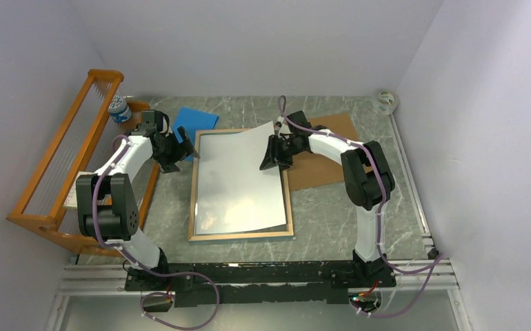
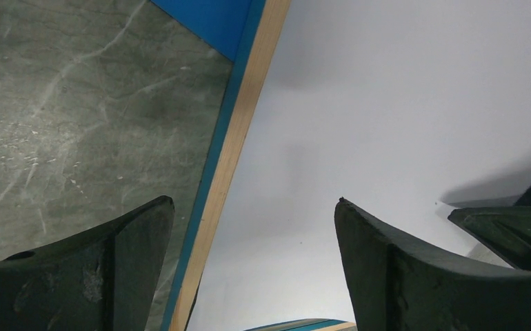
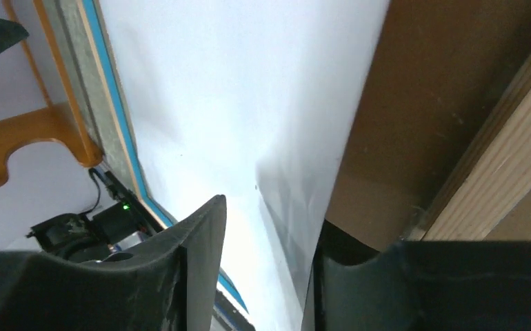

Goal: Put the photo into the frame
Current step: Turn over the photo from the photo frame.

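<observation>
The frame (image 1: 242, 236) lies flat in the middle of the table with its light wood back up; its turquoise side edge (image 2: 232, 138) shows in the left wrist view. The photo (image 1: 238, 179) lies on it with its plain white back up, so the picture is hidden. Its far right corner curls upward. My right gripper (image 1: 271, 160) stands at that raised edge, jaws apart, with the photo (image 3: 235, 83) edge between the fingers and against the right one. My left gripper (image 1: 188, 146) hangs open over the frame's far left edge, holding nothing (image 2: 252, 201).
An orange wooden rack (image 1: 63, 158) runs along the left side. A blue pad (image 1: 197, 121) lies behind the frame's far left corner. A brown backing board (image 1: 325, 162) lies under my right arm. A tape roll (image 1: 385, 101) sits at the far right corner.
</observation>
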You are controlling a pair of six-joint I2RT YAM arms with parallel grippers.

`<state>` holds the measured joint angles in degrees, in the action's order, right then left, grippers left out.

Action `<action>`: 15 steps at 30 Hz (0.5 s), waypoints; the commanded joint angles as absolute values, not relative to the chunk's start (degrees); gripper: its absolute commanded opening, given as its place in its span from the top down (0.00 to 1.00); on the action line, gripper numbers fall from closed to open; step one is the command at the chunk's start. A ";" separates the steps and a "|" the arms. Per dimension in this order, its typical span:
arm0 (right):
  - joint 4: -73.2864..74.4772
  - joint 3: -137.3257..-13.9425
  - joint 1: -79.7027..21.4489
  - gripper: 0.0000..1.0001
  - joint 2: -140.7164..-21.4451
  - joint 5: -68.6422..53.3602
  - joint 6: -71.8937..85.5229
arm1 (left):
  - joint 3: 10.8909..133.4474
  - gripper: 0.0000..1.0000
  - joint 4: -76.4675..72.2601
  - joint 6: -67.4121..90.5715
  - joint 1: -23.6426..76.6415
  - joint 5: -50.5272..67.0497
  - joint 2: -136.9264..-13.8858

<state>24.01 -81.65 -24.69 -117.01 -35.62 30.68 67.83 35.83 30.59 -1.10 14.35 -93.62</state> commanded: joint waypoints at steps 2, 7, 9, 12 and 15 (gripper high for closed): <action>26.93 -83.84 -25.02 0.38 -115.96 -34.49 27.62 | 69.55 0.08 34.27 29.19 -1.23 16.58 -94.11; 34.71 -85.79 -25.56 0.18 -113.30 -28.70 24.27 | 70.41 0.07 34.72 28.88 -1.17 16.76 -94.22; 37.85 -86.61 -25.41 0.17 -112.41 -24.84 23.53 | 70.63 0.07 34.63 28.83 -1.21 16.79 -94.17; 41.60 -87.12 -24.93 0.16 -110.80 -19.06 23.20 | 70.95 0.07 34.80 28.76 -1.15 16.91 -94.38; 42.50 -86.42 -24.42 0.16 -109.01 -14.76 23.33 | 71.11 0.07 34.98 28.34 -1.20 16.49 -94.52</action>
<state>37.60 -84.58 -25.32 -114.24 -23.83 24.93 68.66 35.75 29.71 -1.10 15.59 -94.35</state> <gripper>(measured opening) 0.840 0.932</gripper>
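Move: The photo, turned white side up, lies in the wooden frame with its right edge still raised at my right fingers; its middle is some 8 cm left of my right hand, 4 cm back and 3 cm lower. From the same hand, the middle of the frame's right rail is about 5 cm right and 5 cm back, and the brown board's about 13 cm right and 3 cm ahead. For my left hand the photo's middle is about 16 cm right, 5 cm back and 7 cm down. I spread my right fingers wide and let go of the photo's raised right edge, then draw the hand off to the right, over towards the frame's right rail, about 3.5 cm with a slight pull back. As it goes, the wrist swings the fingers from slanting left to pointing more steeply down, some 15 degrees. ##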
